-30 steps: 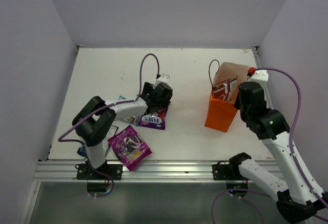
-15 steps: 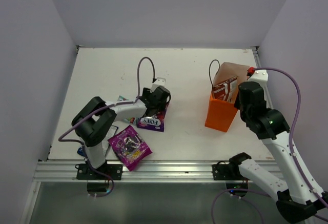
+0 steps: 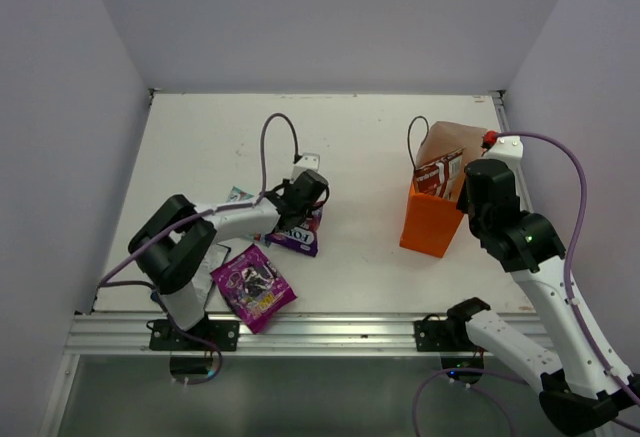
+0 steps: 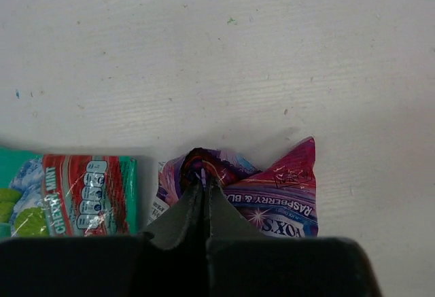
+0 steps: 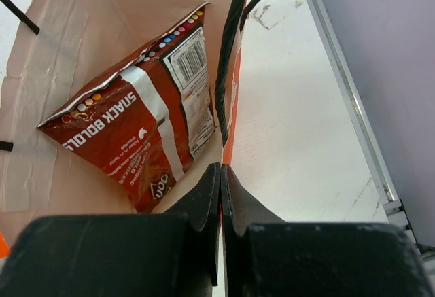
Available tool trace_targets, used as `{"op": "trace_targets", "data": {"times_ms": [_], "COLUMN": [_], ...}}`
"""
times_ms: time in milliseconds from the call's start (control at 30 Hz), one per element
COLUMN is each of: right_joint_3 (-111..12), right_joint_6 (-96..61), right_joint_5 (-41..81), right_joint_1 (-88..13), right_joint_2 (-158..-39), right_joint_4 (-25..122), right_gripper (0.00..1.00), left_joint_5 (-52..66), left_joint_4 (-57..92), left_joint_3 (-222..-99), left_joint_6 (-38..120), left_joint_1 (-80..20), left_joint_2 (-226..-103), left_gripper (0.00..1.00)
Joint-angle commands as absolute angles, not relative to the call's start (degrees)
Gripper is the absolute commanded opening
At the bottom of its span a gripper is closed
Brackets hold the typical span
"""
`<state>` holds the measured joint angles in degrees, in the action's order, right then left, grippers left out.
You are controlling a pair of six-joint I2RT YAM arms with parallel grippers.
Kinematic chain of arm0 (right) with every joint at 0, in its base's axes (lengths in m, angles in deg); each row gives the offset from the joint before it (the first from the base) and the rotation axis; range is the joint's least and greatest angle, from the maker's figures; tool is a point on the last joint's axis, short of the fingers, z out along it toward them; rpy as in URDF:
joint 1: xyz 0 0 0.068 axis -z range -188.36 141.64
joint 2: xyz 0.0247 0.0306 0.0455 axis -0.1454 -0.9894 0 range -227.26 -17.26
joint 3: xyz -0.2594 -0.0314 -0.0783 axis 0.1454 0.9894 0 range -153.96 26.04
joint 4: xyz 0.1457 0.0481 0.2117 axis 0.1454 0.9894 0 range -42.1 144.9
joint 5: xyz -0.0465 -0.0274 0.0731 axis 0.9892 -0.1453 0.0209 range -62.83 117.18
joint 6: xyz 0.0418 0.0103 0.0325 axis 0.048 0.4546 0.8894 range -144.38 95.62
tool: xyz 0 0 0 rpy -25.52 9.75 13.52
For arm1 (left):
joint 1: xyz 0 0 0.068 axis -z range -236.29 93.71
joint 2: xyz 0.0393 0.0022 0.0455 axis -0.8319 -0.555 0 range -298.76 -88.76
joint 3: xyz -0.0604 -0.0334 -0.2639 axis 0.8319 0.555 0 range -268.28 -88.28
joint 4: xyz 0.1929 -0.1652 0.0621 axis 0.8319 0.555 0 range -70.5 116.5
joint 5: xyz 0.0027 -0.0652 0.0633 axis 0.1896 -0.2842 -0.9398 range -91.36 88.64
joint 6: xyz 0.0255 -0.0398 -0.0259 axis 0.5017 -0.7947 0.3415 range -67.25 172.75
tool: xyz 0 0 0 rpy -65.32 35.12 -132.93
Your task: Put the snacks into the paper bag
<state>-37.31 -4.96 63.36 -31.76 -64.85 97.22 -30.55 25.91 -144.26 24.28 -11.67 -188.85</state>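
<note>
The magenta FOX'S packet (image 4: 285, 202) lies on the white table, its top edge bunched up. My left gripper (image 4: 204, 175) is shut on that bunched edge; from above, the gripper (image 3: 300, 207) sits over the packet (image 3: 297, 237). The orange paper bag (image 3: 430, 222) stands upright at the right. My right gripper (image 5: 220, 169) is shut on its orange rim (image 5: 231, 130). The red-and-silver chip bag (image 5: 136, 134) leans inside it. A teal-pink packet (image 4: 68, 195) lies just left of the FOX'S packet. The purple grape packet (image 3: 252, 287) lies near the front edge.
The bag's dark cord handle (image 5: 231, 52) hangs just ahead of my right fingers. The table's metal side rail (image 5: 346, 100) runs close to the right of the bag. The left arm's purple cable (image 3: 268, 147) loops over the middle of the table.
My left gripper has shut on the FOX'S packet, crumpling its top edge, and has shifted slightly left and nearer. The right arm and the bag have not moved.
</note>
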Motion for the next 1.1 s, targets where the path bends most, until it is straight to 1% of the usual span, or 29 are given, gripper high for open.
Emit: {"op": "trace_targets", "data": {"times_ms": [0, 100, 133, 200, 233, 267, 400, 433, 467, 533, 600, 633, 767, 867, 933, 967, 1067], "right_joint_3": [-37.5, -37.5, -37.5, -37.4, -37.4, -37.4, -37.3, -37.3, -37.2, -37.2, -37.2, -37.2, -37.1, -37.0, -36.9, -36.8, -36.8], "right_joint_6": [-5.7, -5.7, -5.7, -5.7, -5.7, -5.8, -5.8, -5.8, -5.8, -5.8, -5.8, -5.8, -6.0, -6.1, -6.2, -6.2, -6.3], "right_joint_5": [62.2, 62.0, 62.0, 61.8, 61.6, 61.5, 61.4, 61.2, 61.1, 60.9, 60.8, 60.8, 60.6, 60.5, 60.2, 60.1, 59.8], "right_joint_1": [-31.7, -31.7, -31.7, -31.7, -31.6, -31.7, -31.6, -31.7, -31.7, -31.7, -31.7, -31.7, -31.7, -31.7, -31.7, -31.7, -31.7], "right_joint_2": [-64.5, -64.5, -64.5, -64.5, -64.4, -64.5, -64.4, -64.3, -64.4, -64.4, -64.3, -64.3, -63.9, -63.6, -63.4, -63.3, -63.3], "right_joint_4": [96.0, 95.9, 95.8, 95.8, 95.7, 95.7, 95.6, 95.6, 95.6, 95.5, 95.5, 95.5, 95.4, 95.4, 95.3, 95.3, 95.2], "right_gripper": [0.00, 0.00, 0.00, 0.00, 0.00, 0.00, 0.00, 0.00, 0.00, 0.00, 0.00, 0.00, 0.00, 0.00, 0.00, 0.00, 0.00], "left_joint_5": [-32.2, -34.3, -34.1, -31.8, -28.8, -27.0, -18.4, -16.8, -12.1, -7.7, -2.0, 2.8, 12.9, 20.4, 26.1, 28.3, 34.9], "left_joint_4": [25.8, 24.4, 23.7, 22.6, 22.0, 20.4, 13.5, 12.9, 11.9, 11.2, 9.4, 8.5, -1.0, -6.6, -10.6, -15.4, -23.0], "left_joint_3": [-146.2, -153.5, -158.2, -163.4, -168.2, -170.3, -180.9, -185.5, -187.9, -194.8, -198.6, -201.0, -202.9, -203.3, -201.7, -201.1, -201.6], "left_joint_6": [25.5, 29.4, 32.2, 34.4, 36.7, 37.9, 43.0, 43.6, 43.7, 43.5, 43.3, 42.9, 40.0, 35.0, 29.7, 27.8, 19.5], "left_joint_1": [-9.1, -5.8, -4.4, -3.6, -3.2, -2.9, -1.2, -0.4, -0.3, -0.3, -0.2, -0.3, -0.4, -1.9, -3.9, -4.7, -7.7], "left_joint_2": [-178.4, -172.0, -171.1, -170.3, -170.6, -170.8, -174.8, -175.8, -177.2, -182.0, -187.0, -188.3, -194.7, -198.4, -199.9, -201.6, -206.1], "left_gripper": [0.00, 0.00, 0.00, 0.00, 0.00, 0.00, 0.00, 0.00, 0.00, 0.00, 0.00, 0.00, 0.00, 0.00, 0.00, 0.00, 0.00]}}
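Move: The left gripper already pinches the purple Fox's packet low over the table. From it the paper bag's open mouth lies about 26 cm to the right, 4 cm nearer and 20 cm up, with the red snack packet inside some 7 cm below the mouth's middle. The teal packet is about 13 cm left and 3 cm nearer. The right gripper holds the bag's rim, the mouth's middle some 5 cm left, 3 cm ahead and 3 cm lower. Keep the fingers shut on the Fox's packet and swing the left gripper steeply up, about 50 cm, while carrying it right; then sink some 11 cm, still going right, for about 30 cm of sideways travel in all, to come over the bag's mouth. Turn the wrist clockwise and roll it on the way until the fingers point right and slightly up. Hold the right gripper on the rim. ##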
